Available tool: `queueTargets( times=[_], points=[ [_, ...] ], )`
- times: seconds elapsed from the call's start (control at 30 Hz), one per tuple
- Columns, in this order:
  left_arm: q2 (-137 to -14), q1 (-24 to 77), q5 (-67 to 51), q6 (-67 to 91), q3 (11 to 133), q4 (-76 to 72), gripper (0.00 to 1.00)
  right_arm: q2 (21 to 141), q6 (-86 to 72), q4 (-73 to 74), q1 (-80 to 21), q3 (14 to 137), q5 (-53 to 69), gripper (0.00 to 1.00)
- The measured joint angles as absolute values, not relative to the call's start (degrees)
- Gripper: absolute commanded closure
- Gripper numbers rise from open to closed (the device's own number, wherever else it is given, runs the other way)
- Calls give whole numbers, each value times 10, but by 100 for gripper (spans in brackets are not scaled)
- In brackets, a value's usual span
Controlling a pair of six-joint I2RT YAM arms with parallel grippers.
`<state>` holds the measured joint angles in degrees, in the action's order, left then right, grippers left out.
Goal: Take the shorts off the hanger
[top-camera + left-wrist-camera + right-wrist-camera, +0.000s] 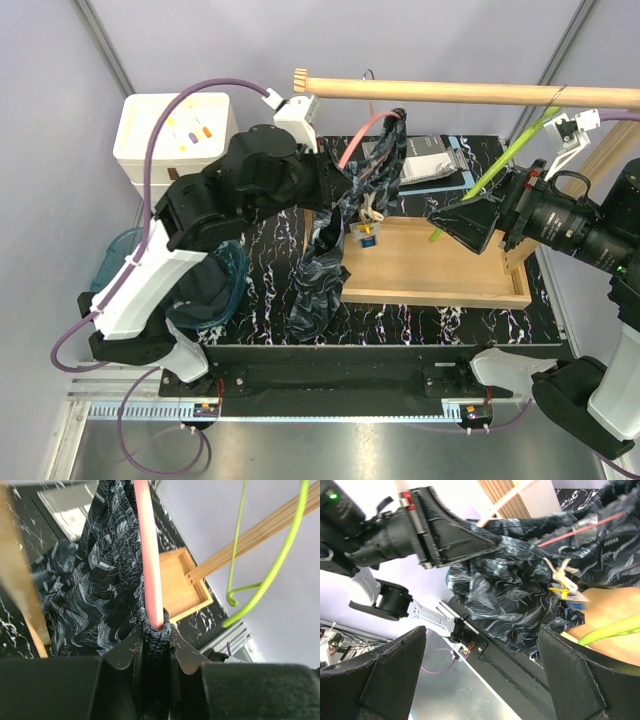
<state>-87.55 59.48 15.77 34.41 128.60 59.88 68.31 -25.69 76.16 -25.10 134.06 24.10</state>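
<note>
The marbled dark shorts (325, 250) hang from a pink hanger (362, 135) on the wooden rod (450, 92) and trail down onto the table. My left gripper (335, 188) is shut on the shorts' waistband (156, 635), right where it wraps the end of the pink hanger (149, 555). To the right, by a green hanger (505, 160), my right gripper (447, 215) stands open and apart from the cloth. In the right wrist view the right gripper (482, 630) holds nothing, and the shorts (520, 600) hang beyond it.
A wooden tray (440, 270) lies on the black marbled table under the rod. A plain dark cloth is bunched in a blue bowl (232, 272) at the left. A white bin (175, 130) stands at the back left, and booklets (430, 160) lie behind the tray.
</note>
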Motion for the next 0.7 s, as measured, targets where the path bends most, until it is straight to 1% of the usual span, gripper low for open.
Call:
queueTargets(
  times=[0.17, 0.33, 0.47, 0.7],
  points=[
    [-877, 595, 139, 346, 1248, 596, 100, 662, -257, 765, -251, 1312, 228, 0],
    [-839, 595, 109, 343, 1159, 587, 100, 657, -257, 764, -251, 1272, 215, 0],
    [-811, 595, 74, 341, 1112, 587, 100, 671, -254, 764, -251, 1256, 214, 0],
    [-763, 595, 14, 339, 1078, 565, 100, 719, -233, 762, -251, 1261, 196, 0]
  ],
)
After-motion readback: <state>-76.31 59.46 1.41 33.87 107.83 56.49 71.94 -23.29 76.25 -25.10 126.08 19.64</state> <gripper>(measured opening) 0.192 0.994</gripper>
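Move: The left fingers already hold the near end of the shorts' waist with the pink hanger; its far end lies some 14 cm ahead of this hand, 9 cm right and 4 cm lower. The rail is about 12 cm ahead and 6 cm above it. From the empty right hand the far end is roughly 16 cm ahead, 7 cm left and 6 cm below, while the green hanger's middle dangles about 7 cm ahead, 5 cm right and 3 cm below. Keeping its pinch on the shorts and pink hanger, the left hand sinks about 7 cm, then draws back some 5 cm from the rail, rising slightly at the end and turning about 15 degrees clockwise. The right hand, still wide open, goes down and forward, about 5 cm each, tipping slightly down, towards the far end of the waist; contact there can't be made out. ##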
